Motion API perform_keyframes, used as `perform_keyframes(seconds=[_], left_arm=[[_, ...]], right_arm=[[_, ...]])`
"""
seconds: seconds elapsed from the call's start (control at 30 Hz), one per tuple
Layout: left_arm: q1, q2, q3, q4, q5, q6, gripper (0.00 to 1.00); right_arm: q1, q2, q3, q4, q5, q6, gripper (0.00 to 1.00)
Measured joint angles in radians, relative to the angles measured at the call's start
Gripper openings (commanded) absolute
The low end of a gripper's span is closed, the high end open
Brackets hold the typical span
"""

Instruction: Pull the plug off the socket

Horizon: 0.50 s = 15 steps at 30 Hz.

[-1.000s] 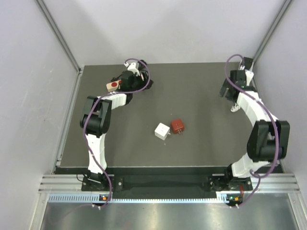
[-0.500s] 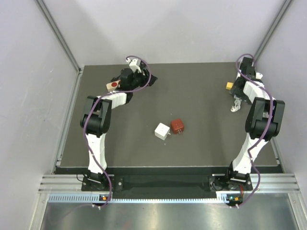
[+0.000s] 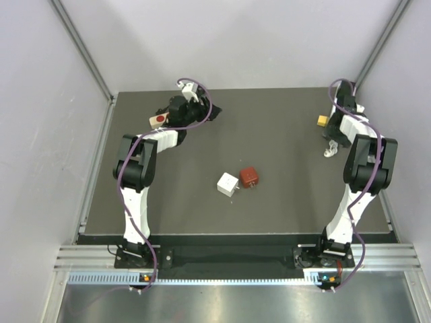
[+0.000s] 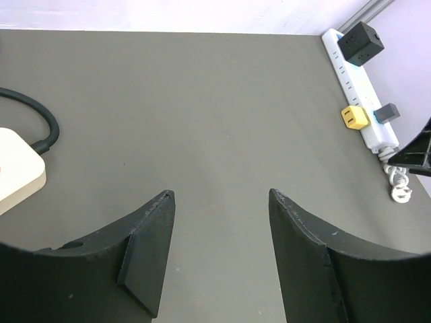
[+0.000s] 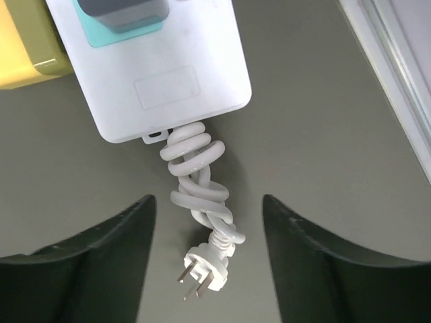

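The socket is a white power strip [image 5: 161, 74] at the table's far right. A yellow cube plug [image 5: 27, 50] and a grey plug [image 5: 121, 10] sit in it. My right gripper [image 5: 207, 200] hovers open just past the strip's end, above its knotted white cord [image 5: 199, 178]. That cord's own plug [image 5: 202, 272] lies loose on the mat. My left gripper [image 4: 220, 194] stands open and empty at the far left. In its view the strip [image 4: 357, 84] also carries a black cube plug [image 4: 360, 42].
A white cube [image 3: 227, 184] and a red cube [image 3: 250, 177] lie in the middle of the dark mat [image 3: 283, 148]. A cream box [image 4: 17, 175] with a black cable [image 4: 40, 124] lies by my left gripper. The right wall's metal rail [image 5: 390, 74] runs close beside the strip.
My right arm has folded back to the far right edge and now hangs over the strip's cord end, its jaws narrower than before. The left arm has barely moved.
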Motion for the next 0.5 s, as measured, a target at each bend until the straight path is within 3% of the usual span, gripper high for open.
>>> perform_keyframes(seconds=[0.23, 0.37, 0.5], left_arm=[[-0.003, 0.0, 0.005, 0.001, 0.026, 0.0, 0.63], [-0.005, 0.0, 0.016, 0.008, 0.044, -0.003, 0.62], [-0.014, 0.009, 0.034, 0.008, 0.061, -0.003, 0.62]], right_arm=[[0.0, 0.04, -0.002, 0.005, -0.035, -0.011, 0.35], [0.006, 0.026, -0.026, 0.026, -0.043, -0.027, 0.01], [0.032, -0.004, -0.079, 0.071, -0.03, -0.027, 0.0]])
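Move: The twisted white cord of the power strip runs almost straight under the right hand, about 2 cm below; its white plug lies some 2 cm nearer the base and 1 cm left. The grey plug sits about 7 cm ahead and 1 cm right, the yellow plug 7 cm ahead and 4 cm left. From the left hand the cord lies roughly 40 cm right and 11 cm back. The right hand sinks about 2 cm, shuts on the twisted cord and drags it some 2 cm left. ##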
